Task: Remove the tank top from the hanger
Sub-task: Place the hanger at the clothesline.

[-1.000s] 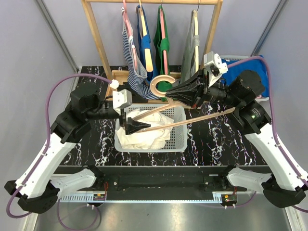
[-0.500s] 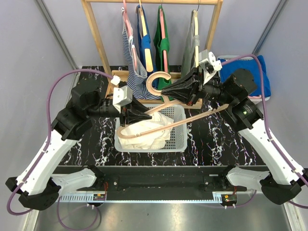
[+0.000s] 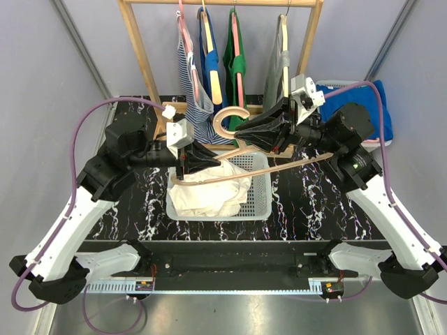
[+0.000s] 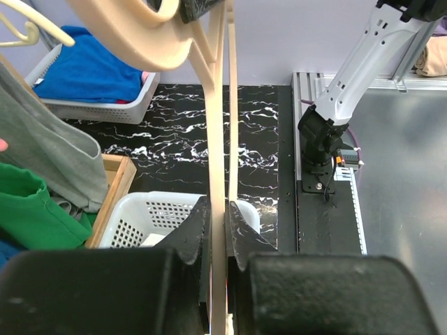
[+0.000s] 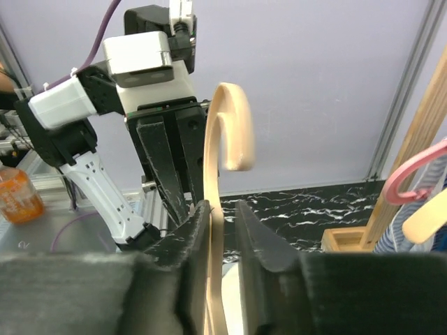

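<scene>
A pale wooden hanger (image 3: pixel 234 117) hangs bare in the air over the white basket (image 3: pixel 260 209). The cream tank top (image 3: pixel 209 194) lies crumpled inside that basket, off the hanger. My left gripper (image 3: pixel 218 159) is shut on the hanger's left shoulder; in the left wrist view both fingers press the hanger (image 4: pixel 217 105) at the left gripper (image 4: pixel 218 211). My right gripper (image 3: pixel 239 132) is opening round the hanger's neck just under the hook. In the right wrist view the hanger (image 5: pixel 230 132) lies against one finger of the right gripper (image 5: pixel 222 209), with a sliver of gap at the other.
Behind the basket stands a wooden rack (image 3: pixel 140 56) with striped (image 3: pixel 194 84), blue (image 3: pixel 208 56), green (image 3: pixel 237 63) and grey (image 3: pixel 276 70) garments on hangers. A second basket with blue cloth (image 3: pixel 363 105) sits at the back right. Purple cables loop off both arms.
My left gripper, open a second ago near the hanger's lower bar, has closed on the hanger's shoulder. The right arm shifted the hanger slightly left and up.
</scene>
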Controlling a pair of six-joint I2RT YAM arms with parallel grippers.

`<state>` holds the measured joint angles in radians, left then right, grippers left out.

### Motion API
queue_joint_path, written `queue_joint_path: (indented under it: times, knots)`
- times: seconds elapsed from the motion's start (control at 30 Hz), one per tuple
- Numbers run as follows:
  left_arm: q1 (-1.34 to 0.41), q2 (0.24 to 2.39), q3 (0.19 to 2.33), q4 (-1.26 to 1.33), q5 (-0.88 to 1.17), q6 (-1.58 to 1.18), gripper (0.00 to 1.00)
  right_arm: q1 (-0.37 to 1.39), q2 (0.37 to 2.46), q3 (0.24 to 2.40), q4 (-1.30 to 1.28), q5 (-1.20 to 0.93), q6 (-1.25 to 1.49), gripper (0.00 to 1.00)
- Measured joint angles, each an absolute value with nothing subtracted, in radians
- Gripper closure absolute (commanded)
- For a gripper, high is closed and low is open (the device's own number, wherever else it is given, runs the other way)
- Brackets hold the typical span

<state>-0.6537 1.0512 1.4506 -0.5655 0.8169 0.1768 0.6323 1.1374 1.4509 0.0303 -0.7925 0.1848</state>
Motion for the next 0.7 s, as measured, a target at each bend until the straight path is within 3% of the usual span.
queue_joint_path:
  times: [0.1, 0.23, 0.37, 0.7]
  knots:
    - [-0.657, 1.048, 1.444, -0.572, 0.792, 0.184, 1.00, 0.633, 1.128, 1.429, 0.041, -0.744, 0.179, 0.19]
    - [-0.659, 1.025, 1.444, -0.598, 0.692, 0.217, 1.00, 0.633, 1.106, 1.402, 0.023, -0.640, 0.144, 0.08]
    - [-0.653, 0.968, 1.455, -0.634, 0.588, 0.273, 1.00, 0.633, 1.050, 1.374, -0.003, -0.532, 0.103, 0.00]
    - [-0.610, 0.804, 1.562, -0.696, 0.404, 0.374, 1.00, 0.633, 0.863, 1.351, -0.060, -0.337, 0.007, 0.00]
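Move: The left hand holds the tank-top hanger and would take it to the free left end of the rail, about 42 cm ahead, 20 cm to its left and 14 cm above. The striped top hangs about 36 cm ahead, 7 cm left and 10 cm lower than this hand; the basket is 17 cm ahead and 38 cm below. For the right hand, that free rail end is some 39 cm ahead, 25 cm left and 5 cm up. The right fingers open wide and let go of the hanger by its hook; that hand edges forward, then draws back and some 9 cm right, rising a little and turning clockwise. The left hand keeps its pinch on the hanger and, after a slight forward start, carries it about 10 cm left and 7 cm up towards the rail's free end, turning about 25 degrees counter-clockwise. ##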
